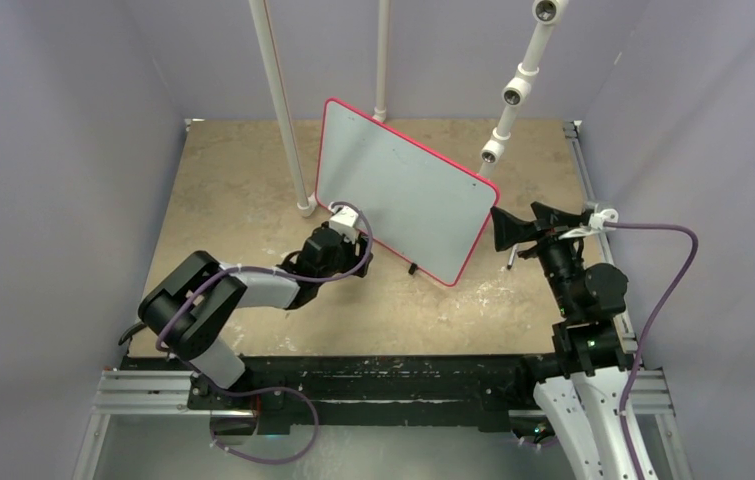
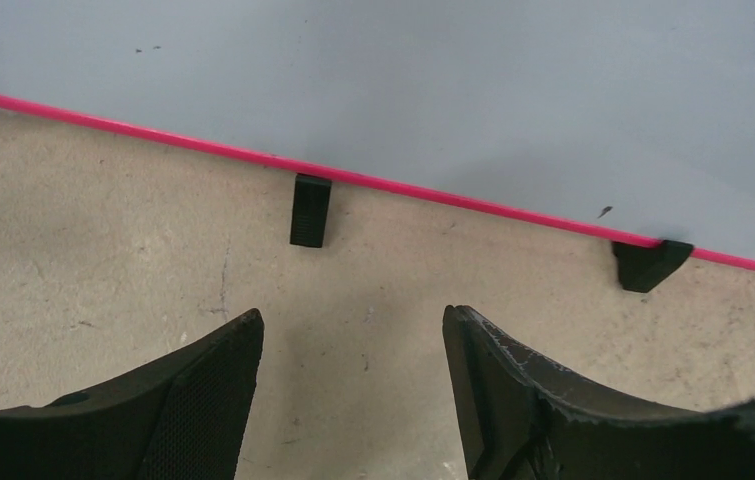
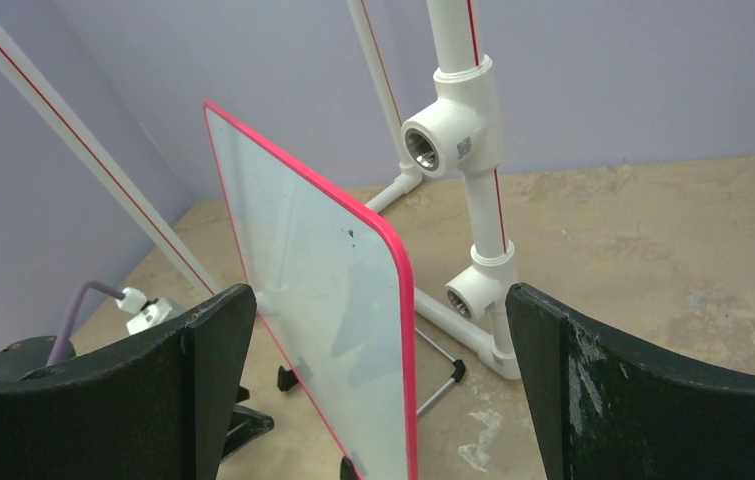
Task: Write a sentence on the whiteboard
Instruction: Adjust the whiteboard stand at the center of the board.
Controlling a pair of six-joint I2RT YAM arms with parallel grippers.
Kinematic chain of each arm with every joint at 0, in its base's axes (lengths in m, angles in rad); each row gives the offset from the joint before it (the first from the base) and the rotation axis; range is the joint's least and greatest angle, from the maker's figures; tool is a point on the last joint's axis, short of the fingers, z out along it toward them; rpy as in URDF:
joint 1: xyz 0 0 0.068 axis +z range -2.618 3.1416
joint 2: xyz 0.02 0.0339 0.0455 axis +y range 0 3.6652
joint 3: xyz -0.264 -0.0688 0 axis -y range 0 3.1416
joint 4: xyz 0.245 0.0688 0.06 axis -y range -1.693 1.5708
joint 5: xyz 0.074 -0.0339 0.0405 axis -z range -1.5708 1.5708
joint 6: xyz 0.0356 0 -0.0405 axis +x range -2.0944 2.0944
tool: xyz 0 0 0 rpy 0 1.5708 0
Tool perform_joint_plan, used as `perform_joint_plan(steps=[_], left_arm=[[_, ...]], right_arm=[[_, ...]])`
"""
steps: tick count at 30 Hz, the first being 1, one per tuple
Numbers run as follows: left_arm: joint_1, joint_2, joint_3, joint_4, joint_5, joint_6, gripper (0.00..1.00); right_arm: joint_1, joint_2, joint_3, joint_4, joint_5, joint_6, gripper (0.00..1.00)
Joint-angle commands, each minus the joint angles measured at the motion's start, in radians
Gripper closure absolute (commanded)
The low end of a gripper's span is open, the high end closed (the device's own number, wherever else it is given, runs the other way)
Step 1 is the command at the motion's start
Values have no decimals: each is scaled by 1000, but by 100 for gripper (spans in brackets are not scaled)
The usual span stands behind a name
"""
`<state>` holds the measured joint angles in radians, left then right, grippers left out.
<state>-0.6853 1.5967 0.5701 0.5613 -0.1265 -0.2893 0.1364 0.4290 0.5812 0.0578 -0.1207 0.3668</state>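
Observation:
The whiteboard (image 1: 403, 195) stands upright and askew on the tan table, white with a pink rim. Its face (image 3: 323, 300) shows no sentence, only a few dark specks. In the left wrist view the whiteboard's lower edge (image 2: 453, 90) rests on two small black feet (image 2: 310, 210). My left gripper (image 2: 353, 320) is open and empty, low over the table just short of that edge, at the board's lower left corner (image 1: 338, 240). My right gripper (image 1: 525, 222) is open and empty too. It faces the board's right end, with the rim framed between its fingers (image 3: 378, 295) but apart from them.
A white pipe frame stands behind the board: a straight pole (image 1: 288, 110) at its left and a jointed pipe (image 1: 513, 95) with tee fittings (image 3: 463, 110) at its right. A thin metal stand leg (image 3: 438, 385) props the board from behind. Purple walls enclose the table.

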Motion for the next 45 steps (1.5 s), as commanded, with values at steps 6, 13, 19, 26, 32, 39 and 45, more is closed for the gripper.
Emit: perform_joint_plan(steps=[6, 13, 19, 26, 32, 39, 45], left_arm=[[70, 97, 56, 112, 84, 36, 34], [103, 177, 118, 144, 132, 90, 43], [116, 245, 175, 158, 165, 143, 48], [115, 268, 175, 194, 185, 195, 65], [113, 242, 106, 259, 172, 171, 88], [72, 154, 1, 286, 59, 135, 100], [-31, 44, -97, 226, -172, 60, 100]], right_arm=[[-2, -4, 42, -5, -25, 9, 1], [-3, 3, 43, -4, -22, 6, 1], [-1, 1, 43, -5, -25, 8, 1], [-1, -7, 51, -23, -21, 0, 1], [-1, -6, 54, -27, -17, -2, 1], [-1, -5, 43, -18, -25, 4, 1], [-2, 1, 43, -9, -29, 7, 1]])
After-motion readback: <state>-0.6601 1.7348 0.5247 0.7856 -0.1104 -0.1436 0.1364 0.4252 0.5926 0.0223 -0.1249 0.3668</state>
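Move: The stand's left foot, a small black block under the whiteboard's red lower edge, lies about 6 cm ahead of the open left hand, some 1 cm to its right and 3 cm below. The stand's right foot is roughly 4 cm back and 13 cm to the right, equally low; the whiteboard's middle is about 9 cm ahead, 8 cm right and 10 cm above. From the right hand, the left foot lies some 14 cm ahead, 33 cm left and 31 cm below. The left fingers come to pinch the stand's left foot: the hand first dips about 2.5 cm, then reaches some 5 cm forward under the board's lower edge while the fingers narrow and shut around the foot. Keeping that grip, the hand then drags the foot about 4 cm back towards the robot and a little left, staying low. ##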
